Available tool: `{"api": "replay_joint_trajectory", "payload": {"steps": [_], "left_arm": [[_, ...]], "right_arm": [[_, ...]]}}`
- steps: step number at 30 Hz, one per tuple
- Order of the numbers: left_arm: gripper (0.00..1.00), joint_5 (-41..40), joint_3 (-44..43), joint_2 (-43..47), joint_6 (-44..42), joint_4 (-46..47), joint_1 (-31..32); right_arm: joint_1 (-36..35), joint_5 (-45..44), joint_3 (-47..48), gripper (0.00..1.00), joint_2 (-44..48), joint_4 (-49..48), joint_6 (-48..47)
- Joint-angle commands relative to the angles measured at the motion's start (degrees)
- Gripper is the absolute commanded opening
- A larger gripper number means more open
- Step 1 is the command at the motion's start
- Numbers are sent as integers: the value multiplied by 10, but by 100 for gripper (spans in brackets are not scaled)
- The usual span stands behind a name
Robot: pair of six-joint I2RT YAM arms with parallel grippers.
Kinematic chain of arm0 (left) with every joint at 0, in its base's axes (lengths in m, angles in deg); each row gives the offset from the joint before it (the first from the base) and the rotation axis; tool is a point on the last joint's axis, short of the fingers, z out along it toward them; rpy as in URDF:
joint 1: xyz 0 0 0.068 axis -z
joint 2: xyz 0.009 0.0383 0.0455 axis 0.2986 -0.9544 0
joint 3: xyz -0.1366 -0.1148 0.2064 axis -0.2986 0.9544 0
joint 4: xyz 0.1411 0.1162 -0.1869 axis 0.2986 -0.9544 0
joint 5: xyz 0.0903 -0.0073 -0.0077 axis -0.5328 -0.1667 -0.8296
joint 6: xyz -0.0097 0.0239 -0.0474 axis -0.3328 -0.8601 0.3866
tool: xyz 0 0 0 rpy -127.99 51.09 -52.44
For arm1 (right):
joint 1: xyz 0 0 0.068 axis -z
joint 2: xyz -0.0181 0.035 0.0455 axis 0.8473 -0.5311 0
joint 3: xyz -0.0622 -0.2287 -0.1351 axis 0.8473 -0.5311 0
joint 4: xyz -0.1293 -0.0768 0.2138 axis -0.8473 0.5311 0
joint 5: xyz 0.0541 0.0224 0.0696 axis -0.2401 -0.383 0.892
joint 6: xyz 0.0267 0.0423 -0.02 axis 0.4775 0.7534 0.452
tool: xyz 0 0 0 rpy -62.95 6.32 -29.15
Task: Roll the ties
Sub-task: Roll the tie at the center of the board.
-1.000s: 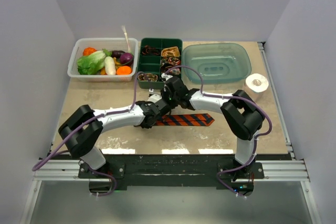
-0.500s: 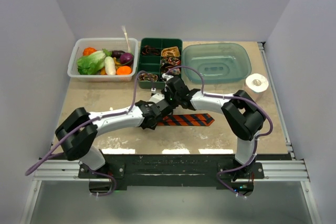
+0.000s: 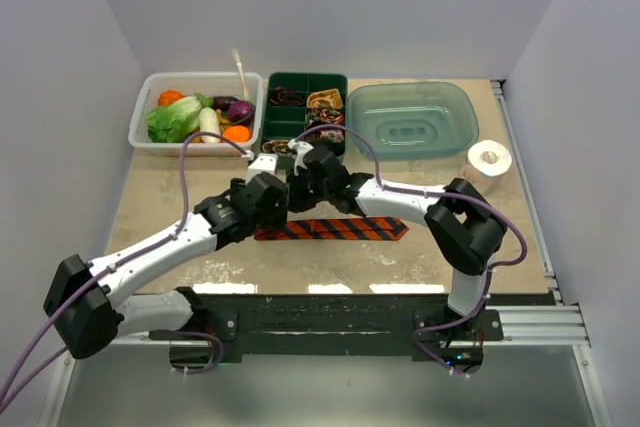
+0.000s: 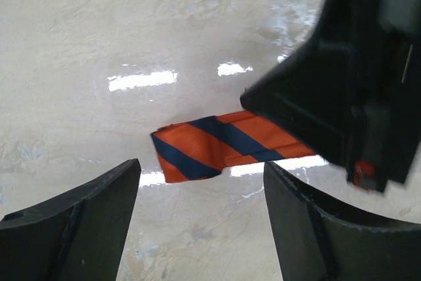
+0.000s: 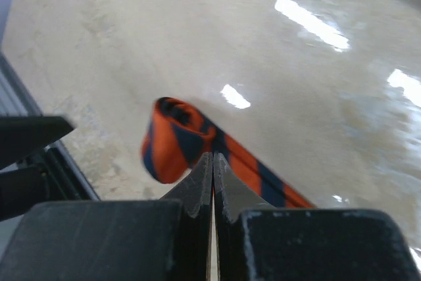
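Observation:
An orange-and-black striped tie point(image 3: 335, 229) lies flat across the table's middle. In the right wrist view its left end point(image 5: 170, 141) is curled into a small loose roll. My right gripper point(image 5: 212, 160) is shut, its tips pressed together in the air above the tie, with no fabric showing between them. My left gripper point(image 4: 200, 185) is open, its fingers point(image 4: 79, 225) spread wide just short of the tie's end point(image 4: 197, 149), touching nothing. Both grippers meet above the tie's left part point(image 3: 285, 192). Small coiled ties point(image 3: 325, 99) sit in the green organiser tray point(image 3: 306, 77).
A clear bin of vegetables point(image 3: 195, 115) stands at the back left. A teal basin point(image 3: 412, 117) sits back right, with a white paper roll point(image 3: 489, 158) at the right edge. In the left wrist view the right arm's black body point(image 4: 355, 77) fills the upper right.
My left gripper has opened and risen, its arm swinging outward. More of the tie's left end is uncovered. The right gripper has stayed shut, shifting slightly left.

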Motion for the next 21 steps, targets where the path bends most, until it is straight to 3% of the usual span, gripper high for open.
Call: {"api": "replay_joint_trajectory", "payload": {"steps": [1, 8, 12, 21], "left_arm": [[81, 98, 43, 68, 10, 61, -74], [84, 267, 119, 123, 3, 124, -213], [84, 363, 157, 126, 6, 177, -260], [84, 398, 202, 87, 4, 239, -282]], "right_arm": [[-41, 25, 64, 0, -19, -20, -14], [-59, 36, 96, 0, -58, -1, -15], [-58, -4, 109, 0, -72, 35, -28], [-55, -51, 86, 0, -62, 87, -35]]}}
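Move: The tie's rolled end lies about 9 cm below the open left hand, some 2 cm back and 1 cm to its left. From the shut right hand that same roll is roughly 5 cm to the left, 4 cm back and 6 cm down. The middle of the tie's flat tail lies about 11 cm to the right hand's right and 4 cm back; the green box is some 18 cm ahead of that hand and 3 cm to its right. Both hands close in on the tie's rolled end, though no touch can be made out. The right, fingers still shut, goes some 5 cm left and slightly back, rising a little before sinking about 4 cm to the roll. The left, staying wide open, swings about 4 cm left, then mostly sinks about 4 cm while its wrist rolls nearly 30 degrees, left side dipping. ##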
